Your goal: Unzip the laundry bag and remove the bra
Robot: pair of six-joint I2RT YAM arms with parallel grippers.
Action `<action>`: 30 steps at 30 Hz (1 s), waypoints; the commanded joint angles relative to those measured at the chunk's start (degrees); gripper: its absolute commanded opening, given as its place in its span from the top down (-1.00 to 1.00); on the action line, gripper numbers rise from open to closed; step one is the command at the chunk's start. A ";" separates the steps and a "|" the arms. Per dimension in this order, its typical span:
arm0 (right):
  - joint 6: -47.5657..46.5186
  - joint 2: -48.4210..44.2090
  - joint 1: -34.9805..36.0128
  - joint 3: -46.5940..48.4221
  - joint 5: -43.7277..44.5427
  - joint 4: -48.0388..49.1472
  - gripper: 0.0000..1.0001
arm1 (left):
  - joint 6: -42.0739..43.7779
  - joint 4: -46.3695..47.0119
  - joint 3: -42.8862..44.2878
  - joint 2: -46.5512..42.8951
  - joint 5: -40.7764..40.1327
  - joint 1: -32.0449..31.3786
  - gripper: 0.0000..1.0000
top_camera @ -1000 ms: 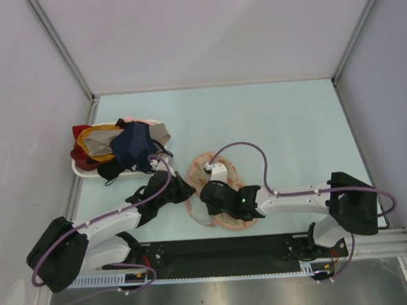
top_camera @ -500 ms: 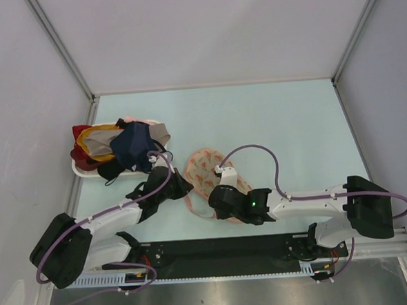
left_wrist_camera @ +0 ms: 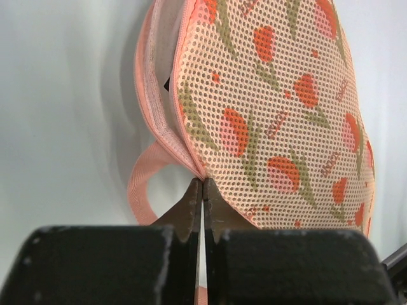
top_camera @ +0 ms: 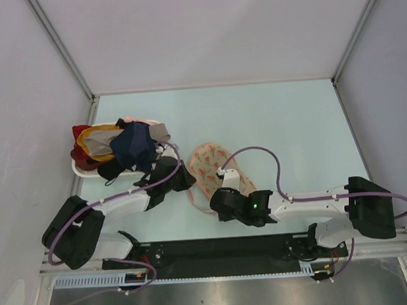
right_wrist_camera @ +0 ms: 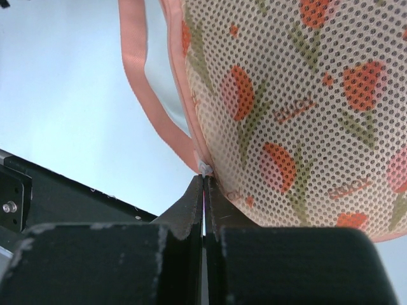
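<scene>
The laundry bag (top_camera: 210,167) is a beige-pink mesh pouch with red-orange motifs, lying in the middle of the table between my two grippers. My left gripper (top_camera: 186,180) is shut on the bag's pink rim at its left edge; in the left wrist view the tips (left_wrist_camera: 202,184) pinch the seam of the bag (left_wrist_camera: 273,108). My right gripper (top_camera: 225,194) is shut on the small zip pull at the bag's near edge, shown in the right wrist view (right_wrist_camera: 204,173) below the mesh (right_wrist_camera: 292,101). The bra is hidden.
A white tray (top_camera: 86,173) at the left holds a heap of navy, red and yellow garments (top_camera: 124,147), close behind my left arm. A pink strap loop (left_wrist_camera: 141,184) hangs off the bag's rim. A black rail (top_camera: 216,248) runs along the near edge.
The bag has shifted away from the rail and slightly right. My right gripper has come off its top to its near edge; my left gripper has moved slightly away from the rail with the rim.
</scene>
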 commanded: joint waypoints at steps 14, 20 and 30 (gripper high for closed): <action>-4.00 6.67 0.61 5.00 -1.75 3.53 1.00 | 1.66 -3.26 -3.53 -14.46 -1.95 -0.94 -0.63; -6.20 9.92 0.52 7.99 -2.54 6.25 1.00 | -3.26 -3.61 -8.01 -18.60 -1.77 -5.24 -0.62; -8.93 13.18 0.34 11.33 -3.33 8.45 1.00 | -7.49 -2.38 -9.25 -15.61 -2.83 -11.23 -0.55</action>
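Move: The left fingers still pinch the laundry bag's seam. The zip pull, shut in the right fingers, lies about 12 cm back and 7 cm to the right of them, roughly level. The printed bag's middle is some 4 cm ahead of the left hand and 10 cm to its right, while the pink strap loop lies about 9 cm back and 1 cm right. From the right hand, the seam in the left fingers is about 12 cm ahead and 7 cm left. Opening wide, the left hand lets go of the seam, lifts about 5 cm, then swings back some 7 cm while sinking most of the way again, bringing its open fingers towards the zip pull. The right hand, keeping its pinch on the pull, dips a little and goes left about 5 cm to meet it. ##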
